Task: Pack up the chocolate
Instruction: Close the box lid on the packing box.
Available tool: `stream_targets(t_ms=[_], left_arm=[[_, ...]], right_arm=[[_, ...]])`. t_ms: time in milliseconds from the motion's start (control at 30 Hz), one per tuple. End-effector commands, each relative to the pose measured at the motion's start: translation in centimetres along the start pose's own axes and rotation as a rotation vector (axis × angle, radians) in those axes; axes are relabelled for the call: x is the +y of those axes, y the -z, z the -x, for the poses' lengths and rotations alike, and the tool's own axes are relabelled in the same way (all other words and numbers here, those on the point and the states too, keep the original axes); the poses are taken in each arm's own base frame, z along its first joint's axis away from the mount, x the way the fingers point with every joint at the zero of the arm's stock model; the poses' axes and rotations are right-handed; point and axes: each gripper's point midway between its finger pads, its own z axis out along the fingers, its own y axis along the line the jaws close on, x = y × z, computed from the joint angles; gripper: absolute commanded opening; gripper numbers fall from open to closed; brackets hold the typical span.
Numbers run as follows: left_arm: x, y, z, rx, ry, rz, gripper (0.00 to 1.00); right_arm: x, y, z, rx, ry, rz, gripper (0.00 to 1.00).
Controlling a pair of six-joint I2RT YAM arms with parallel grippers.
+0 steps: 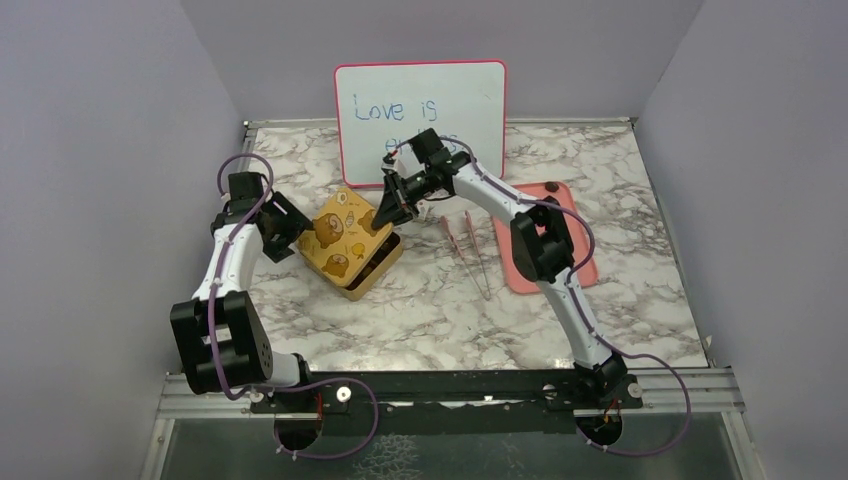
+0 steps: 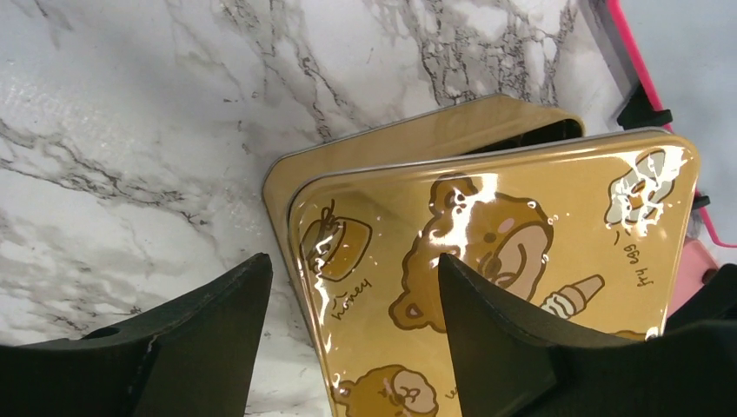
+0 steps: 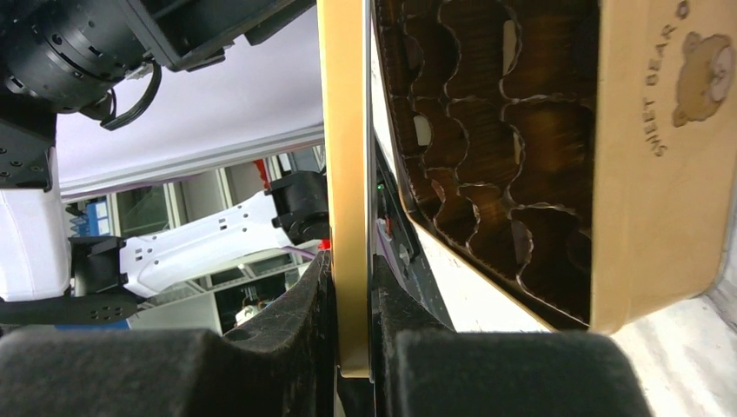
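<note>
The gold bear-print lid [image 1: 345, 235] hangs tilted over the gold tin [image 1: 385, 262], offset to its left. My right gripper [image 1: 385, 212] is shut on the lid's far rim; in the right wrist view its fingers [image 3: 304, 304] pinch the lid's thin edge [image 3: 345, 130]. Beside it the open tin [image 3: 643, 174] shows dark brown paper cells; I cannot pick out single chocolate pieces in them. My left gripper [image 2: 355, 261] is open at the lid's [image 2: 521, 226] near-left corner, one finger over the marble, the other over the lid. One small dark chocolate [image 1: 552, 186] lies on the pink tray [image 1: 565, 200].
A white board [image 1: 420, 110] with blue writing leans at the back, right behind the right wrist. Pink tweezers [image 1: 475, 255] lie on the marble between the tin and the tray. Purple walls close in both sides.
</note>
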Motion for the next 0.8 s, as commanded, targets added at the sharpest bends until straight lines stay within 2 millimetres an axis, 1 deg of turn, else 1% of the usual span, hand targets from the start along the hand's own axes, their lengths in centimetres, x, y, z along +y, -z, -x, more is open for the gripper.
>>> stream_targets(t_ms=[0,67,200,333,433,500,567,667,767], left_arm=[[-2.1,0.7,0.2,-0.022,-0.028,-0.117,0.72],[-2.3,0.6,0.1,-0.014,-0.026,-0.132,0.72],[-2.5,0.8,0.3,-0.022,-0.041,-0.137,0.71],[-2.2,1.2,0.6,-0.033,-0.031,-0.108,0.69],[-2.0,2.1,2.0,-0.083,-0.03,-0.063,0.68],[-2.4,2.8,3.1,-0.122,-0.03,-0.056,0.69],[-3.0,3.2,3.8,-0.136,-0.024,-0.068,0.69],[-3.7,3.0,3.8,-0.113,-0.007,-0.088,0.69],[-3.4,2.5,3.1,-0.087,0.011,-0.083,0.69]], right_arm=[[-1.6,0.3,0.4,-0.005,0.003,-0.001,0.15],[-2.1,0.1,0.2,0.008,-0.006,0.002,0.15],[-2.3,0.2,-0.3,0.021,-0.007,0.001,0.14],[-1.7,0.4,-0.9,0.04,-0.011,0.035,0.14],[-0.7,0.5,-1.2,0.056,-0.012,0.092,0.13],[-0.5,0.6,-1.2,0.058,-0.016,0.095,0.13],[-0.5,0.7,-1.3,0.053,-0.018,0.084,0.13],[-0.4,0.7,-1.4,0.051,-0.021,0.083,0.13],[-0.5,0.5,-1.1,0.045,-0.022,0.085,0.13]])
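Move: The packing box's middle lies about 7 cm to the right hand's left, 4 cm back and some 10 cm below; that hand already pinches the slanting lid at its right edge. From it, the white card is about 8 cm right and 3 cm ahead, and the tongs about 17 cm right and 5 cm back, both some 13 cm below. For the open left hand, the box's middle lies about 10 cm right, 1 cm back and 7 cm below. Still pinching the lid's right edge, the right hand lowers it about 2.5 cm towards the box, easing roughly a centimetre to its right and stopping near the end. The left hand, fingers staying open, hovers over the lid's left corner, then lifts about 4.5 cm up and 2.5 cm forward, tipping slightly upward; whether it touches the lid can't be seen. ##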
